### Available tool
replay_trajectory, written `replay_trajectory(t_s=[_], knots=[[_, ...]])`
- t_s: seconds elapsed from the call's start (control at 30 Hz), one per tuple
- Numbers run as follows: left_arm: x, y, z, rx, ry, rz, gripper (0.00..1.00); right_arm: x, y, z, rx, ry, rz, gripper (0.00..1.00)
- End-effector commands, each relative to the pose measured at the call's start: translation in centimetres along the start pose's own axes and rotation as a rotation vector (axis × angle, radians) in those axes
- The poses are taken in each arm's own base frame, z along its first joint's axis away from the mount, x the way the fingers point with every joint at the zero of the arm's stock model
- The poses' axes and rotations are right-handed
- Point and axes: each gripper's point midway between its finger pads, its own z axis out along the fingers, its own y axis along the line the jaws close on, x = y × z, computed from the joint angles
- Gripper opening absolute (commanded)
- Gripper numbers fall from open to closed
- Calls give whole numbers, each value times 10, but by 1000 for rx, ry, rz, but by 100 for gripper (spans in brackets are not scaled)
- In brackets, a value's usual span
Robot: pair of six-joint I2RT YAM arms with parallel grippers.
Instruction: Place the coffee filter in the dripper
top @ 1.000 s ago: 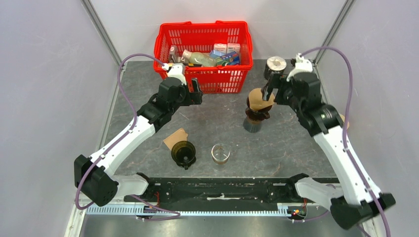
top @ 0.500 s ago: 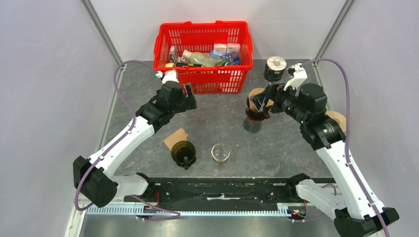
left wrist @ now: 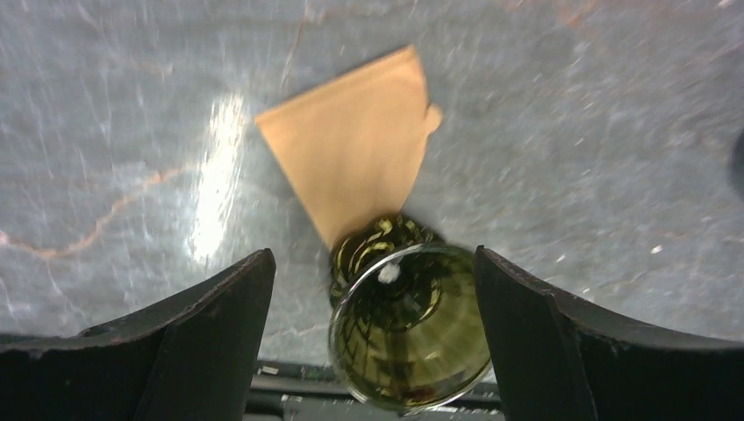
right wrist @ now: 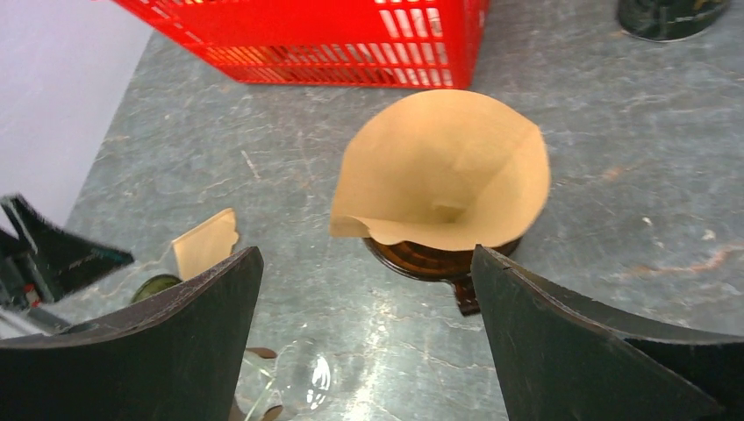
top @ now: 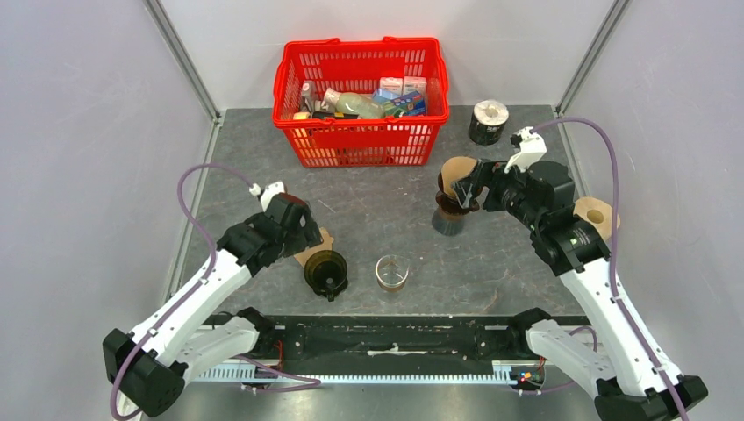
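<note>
A brown coffee filter [top: 456, 173] [right wrist: 443, 171] stands opened out in a brown dripper [top: 454, 203] [right wrist: 430, 259], which sits on a dark cup. My right gripper [top: 470, 187] [right wrist: 367, 254] is open just right of it, with nothing between its fingers. A second filter [top: 312, 256] [left wrist: 360, 145], flat and folded, lies on the table touching an olive-green dripper [top: 326, 270] [left wrist: 408, 333]. My left gripper [top: 304, 235] [left wrist: 370, 259] hovers open above that pair, its fingers on either side of the green dripper and not touching it.
A red basket [top: 360, 140] of groceries stands at the back. A black canister [top: 488, 121] with a white lid is right of it. A clear glass [top: 392, 272] [right wrist: 298, 373] sits near the front middle. A tan round object [top: 597, 215] lies at the right edge.
My left arm has swung back from beside the basket to over the flat filter and green dripper. My right arm has moved slightly down and to the front, close by the opened filter.
</note>
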Motion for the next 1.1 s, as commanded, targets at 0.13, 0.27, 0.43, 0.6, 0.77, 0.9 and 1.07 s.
replay_trajectory(t_s=[0.13, 0.27, 0.43, 0.6, 0.77, 0.9, 1.07], knots=[[71, 11, 2, 34, 253, -33, 81, -5, -39, -7, 204, -58, -53, 97], [81, 12, 1, 58, 297, 5, 75, -2, -41, -5, 211, -42, -54, 97], [97, 12, 9, 65, 349, 13, 62, -1, -44, -4, 225, -38, -58, 97], [102, 6, 18, 77, 375, 23, 42, 0, -48, -6, 247, -41, -60, 97], [103, 0, 21, 87, 394, 39, 14, 1, -54, -10, 279, -49, -61, 97], [92, -3, 17, 89, 362, 59, 2, -1, -57, -12, 295, -66, -67, 97], [64, -16, -2, 143, 297, 90, 2, -2, -62, -11, 322, -77, -60, 97]])
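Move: From the open left gripper, the green dripper stands about 6 cm back, 5 cm to the right and 11 cm below. The folded brown filter lies just ahead of that hand, some 2 cm right and 14 cm down, and the glass cup is about 18 cm right of the green dripper, level with it. From the right hand, the green dripper is roughly 35 cm left, 12 cm back and 27 cm below; the brown dripper with its filter is about 5 cm ahead. Bring the left gripper down about 8 cm and back some 6 cm to the green dripper's left rim, easing right, and tip the fingers some 20 degrees steeper as you go. Close nearly shut to pinch the rim wall, then rise about a centimetre. Meanwhile draw the open, empty right hand some 5 cm right and slightly down, away from the filter-lined brown dripper, turning it clockwise. ##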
